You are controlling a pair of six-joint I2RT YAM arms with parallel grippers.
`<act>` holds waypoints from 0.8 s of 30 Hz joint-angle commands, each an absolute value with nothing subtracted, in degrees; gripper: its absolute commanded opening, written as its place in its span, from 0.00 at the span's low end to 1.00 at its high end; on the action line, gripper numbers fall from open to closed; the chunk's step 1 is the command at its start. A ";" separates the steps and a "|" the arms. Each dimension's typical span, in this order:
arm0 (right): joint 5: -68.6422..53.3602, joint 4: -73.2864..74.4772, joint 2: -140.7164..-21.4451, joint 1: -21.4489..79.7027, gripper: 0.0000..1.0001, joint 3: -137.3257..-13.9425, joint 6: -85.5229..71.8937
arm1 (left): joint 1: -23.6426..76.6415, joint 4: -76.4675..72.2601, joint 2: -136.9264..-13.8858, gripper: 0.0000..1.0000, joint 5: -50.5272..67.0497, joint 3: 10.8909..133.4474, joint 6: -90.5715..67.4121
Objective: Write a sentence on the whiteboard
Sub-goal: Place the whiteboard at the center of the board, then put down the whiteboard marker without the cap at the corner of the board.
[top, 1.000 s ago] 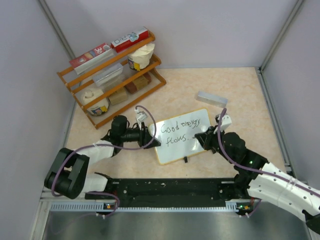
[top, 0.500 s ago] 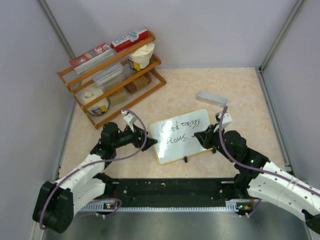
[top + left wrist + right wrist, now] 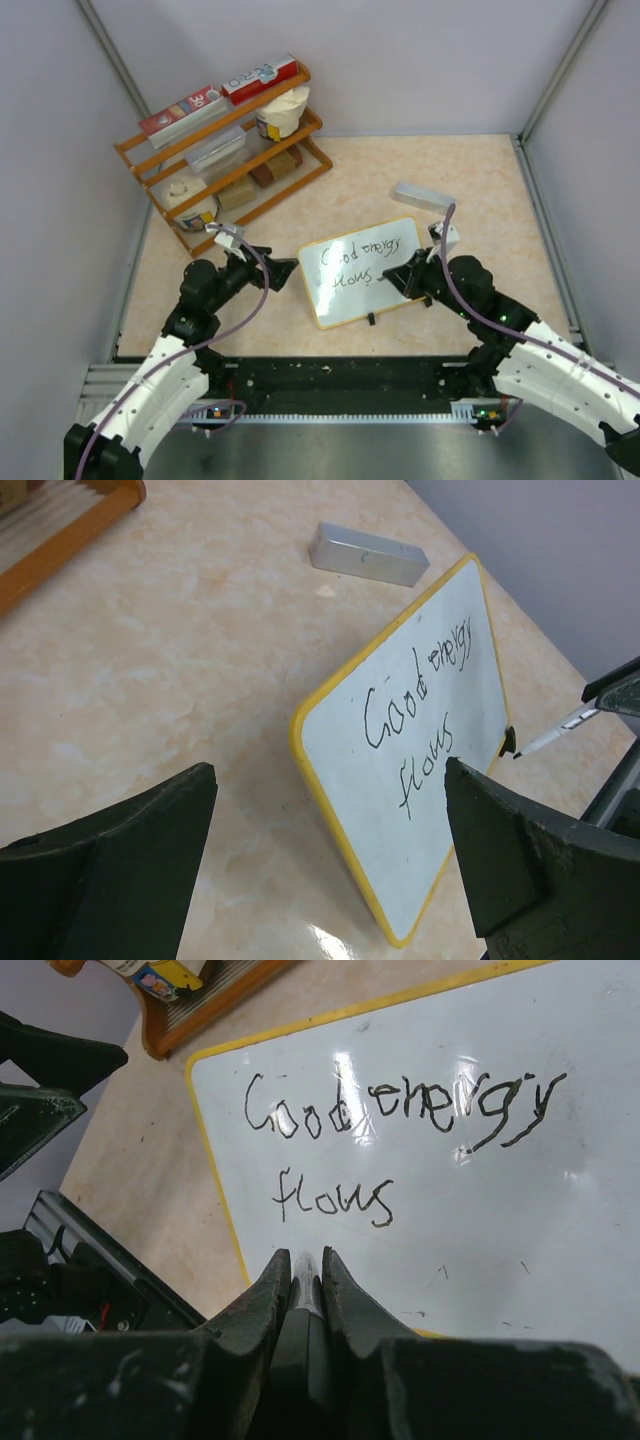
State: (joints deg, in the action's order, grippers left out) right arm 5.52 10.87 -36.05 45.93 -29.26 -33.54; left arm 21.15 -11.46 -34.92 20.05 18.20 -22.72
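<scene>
The whiteboard stands tilted on the table, yellow-tan framed, also seen in the left wrist view and the right wrist view. The sentence in black marker reads "Good energy flows" on two lines. My left gripper is open, just left of the board's left edge and clear of it. My right gripper is shut on a thin marker at the board's right side, its tip near the lower right edge.
A small grey block lies behind the board. An orange wooden rack with boxes and tubs stands at the back left. Grey walls close in both sides, and a black rail runs along the near edge.
My left gripper has opened, let go of the board's left edge and drawn back to the left. The right gripper with the marker has barely moved.
</scene>
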 commanded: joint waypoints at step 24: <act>-47.63 3.78 -22.77 9.67 0.00 -11.70 -55.81 | 21.09 -4.92 -31.11 0.99 16.88 24.35 -26.28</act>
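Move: The whiteboard's middle is about 4 cm ahead of the right hand, 5 cm to its left and some 9 cm below. The board's two black feet poke out at its near edge: the left foot about 7 cm back and 4 cm left of this hand, the right foot some 3 cm back and 10 cm right. From the empty left hand the whiteboard's middle is about 3 cm ahead, 17 cm right and 10 cm below. Down and to the right, then back as well, the right arm draws its hand with the marker off the writing towards the whiteboard's near right corner, sinking about 4.5 cm in all. On the way the hand rolls some 30 degrees, clockwise seen from behind it, and its fingers swing round farther to the left, still shut on the marker. ##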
